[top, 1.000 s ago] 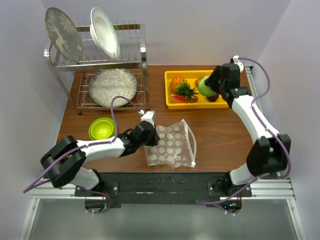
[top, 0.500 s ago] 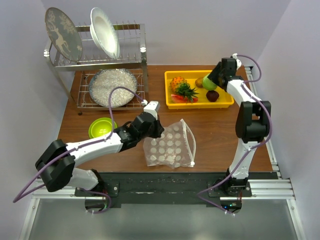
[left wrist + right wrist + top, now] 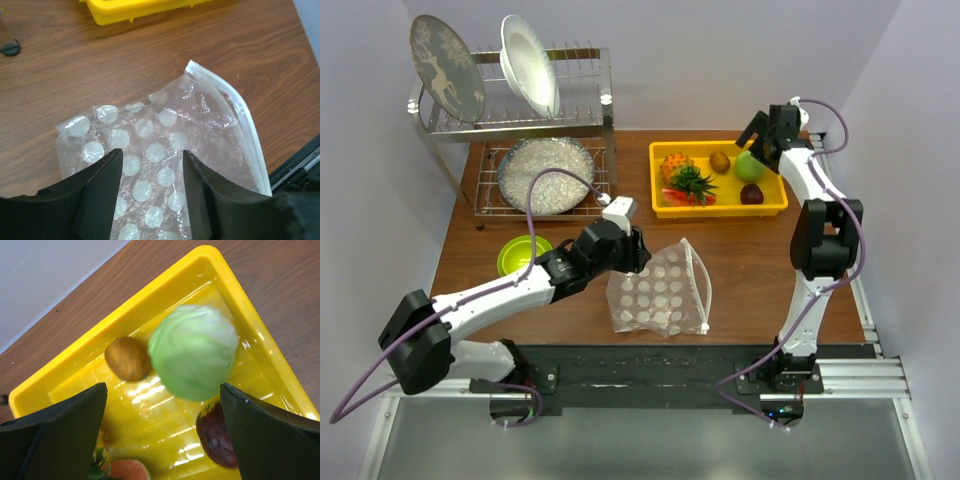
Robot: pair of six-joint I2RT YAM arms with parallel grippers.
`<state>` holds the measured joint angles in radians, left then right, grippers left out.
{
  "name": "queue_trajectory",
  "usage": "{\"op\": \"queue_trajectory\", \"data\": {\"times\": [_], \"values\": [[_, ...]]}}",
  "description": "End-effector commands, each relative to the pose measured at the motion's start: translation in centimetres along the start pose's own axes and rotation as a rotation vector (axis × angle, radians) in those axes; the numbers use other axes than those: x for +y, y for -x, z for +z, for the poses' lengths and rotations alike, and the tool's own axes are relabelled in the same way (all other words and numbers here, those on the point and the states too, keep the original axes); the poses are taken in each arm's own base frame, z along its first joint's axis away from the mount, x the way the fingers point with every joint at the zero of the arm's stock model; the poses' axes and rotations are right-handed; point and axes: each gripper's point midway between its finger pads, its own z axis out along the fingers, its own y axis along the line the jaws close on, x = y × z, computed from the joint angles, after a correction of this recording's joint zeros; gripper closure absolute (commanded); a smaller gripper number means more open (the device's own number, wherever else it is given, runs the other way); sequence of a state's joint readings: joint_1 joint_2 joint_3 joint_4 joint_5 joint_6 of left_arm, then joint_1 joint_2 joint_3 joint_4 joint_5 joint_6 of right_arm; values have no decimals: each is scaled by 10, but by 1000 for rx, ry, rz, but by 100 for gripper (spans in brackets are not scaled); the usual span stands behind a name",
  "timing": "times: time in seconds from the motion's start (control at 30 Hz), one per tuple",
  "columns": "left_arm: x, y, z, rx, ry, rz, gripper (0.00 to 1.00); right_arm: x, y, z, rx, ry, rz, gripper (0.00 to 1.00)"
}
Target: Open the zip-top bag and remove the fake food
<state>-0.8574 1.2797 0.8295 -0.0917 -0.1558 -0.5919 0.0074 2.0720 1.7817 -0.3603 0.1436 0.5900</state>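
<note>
The zip-top bag (image 3: 660, 292), clear with white dots, lies flat on the table with its zip strip (image 3: 235, 102) along the right edge. My left gripper (image 3: 632, 250) hovers over the bag's left part (image 3: 151, 154), open, with nothing between its fingers. The fake food sits in the yellow tray (image 3: 660, 208): pineapple (image 3: 682, 172), watermelon slice (image 3: 682, 198), kiwi (image 3: 720, 161), dark ball (image 3: 752, 194) and green fruit (image 3: 750, 166). My right gripper (image 3: 765, 135) is wide open above the tray (image 3: 162, 387). The green fruit (image 3: 192, 352) is blurred and free of both fingers, next to the kiwi (image 3: 127, 358).
A metal dish rack (image 3: 520, 130) with two upright plates and a glass dish stands at the back left. A lime-green bowl (image 3: 523, 256) sits behind the left arm. The table's front edge runs just below the bag.
My left gripper has opened, let go of the bag and risen. My right gripper has opened wide and the green fruit has dropped free over the tray.
</note>
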Motion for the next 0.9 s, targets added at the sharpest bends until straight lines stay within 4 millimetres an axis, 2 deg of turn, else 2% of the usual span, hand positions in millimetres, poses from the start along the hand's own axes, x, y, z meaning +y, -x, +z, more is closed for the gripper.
{"op": "queue_trajectory", "data": {"times": [0.0,0.03,0.07,0.1,0.13,0.17,0.2,0.23,0.27,0.3,0.33,0.37,0.4,0.43,0.47,0.53,0.6,0.7,0.87], "values": [[-10,38,-16,-88,-56,4,32,14,23,-73,-54,64,7,2],[-10,42,-19,-97,-61,8,26,14,20,-85,-54,78,10,2],[-9,42,-20,-98,-63,8,23,24,23,-112,-79,123,6,2],[-10,44,-22,-102,-66,7,8,16,1,-119,-46,118,-6,2],[-8,45,-24,-103,-62,4,5,17,-9,-129,-38,134,-14,1],[-8,46,-24,-103,-62,3,4,25,-22,-142,-29,167,-45,1],[-8,46,-25,-102,-61,3,0,19,-34,-167,-37,185,-55,2],[-6,44,-25,-95,-51,-2,0,27,-52,-182,-22,226,-79,2],[-2,44,-24,-98,-27,-8,0,16,-78,-188,12,228,-96,2],[0,44,-24,-100,-18,-19,0,19,-79,-213,-17,277,-91,1],[1,43,-24,-98,-13,-28,0,22,-94,-226,9,328,-102,1],[1,40,-24,-95,-12,-33,0,19,-104,-233,23,348,-90,2],[3,39,-24,-94,-8,-38,0,6,-119,-245,37,366,-83,1],[3,39,-24,-96,-6,-46,0,3,-128,-252,52,388,-77,1],[8,35,-24,-97,11,-50,0,-9,-149,-251,96,384,-72,1],[8,36,-25,-115,3,-49,0,-19,-155,-265,85,409,-66,2],[11,35,-25,-129,6,-51,0,-34,-166,-266,92,378,-77,2],[12,35,-26,-143,-5,-37,0,-44,-168,-271,88,362,-99,2],[17,35,-27,-158,13,-17,0,-46,-173,-272,87,376,-93,2]]}}
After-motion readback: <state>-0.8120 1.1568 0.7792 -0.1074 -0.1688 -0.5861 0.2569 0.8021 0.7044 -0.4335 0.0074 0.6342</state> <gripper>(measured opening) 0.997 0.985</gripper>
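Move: The empty bag lies about 36 cm back and 26 cm left of the right hand, 12 cm lower; from the left hand it is some 6 cm back, 6 cm right and 12 cm down. The green cabbage, already let go in the yellow tray, lies 3 cm back, 2 cm left and 7 cm below the right hand; the dark plum is 11 cm back, 3 cm left and 9 cm down. The open right hand sweeps some 30 cm back and left from cabbage towards bag; left gripper opens fully. ##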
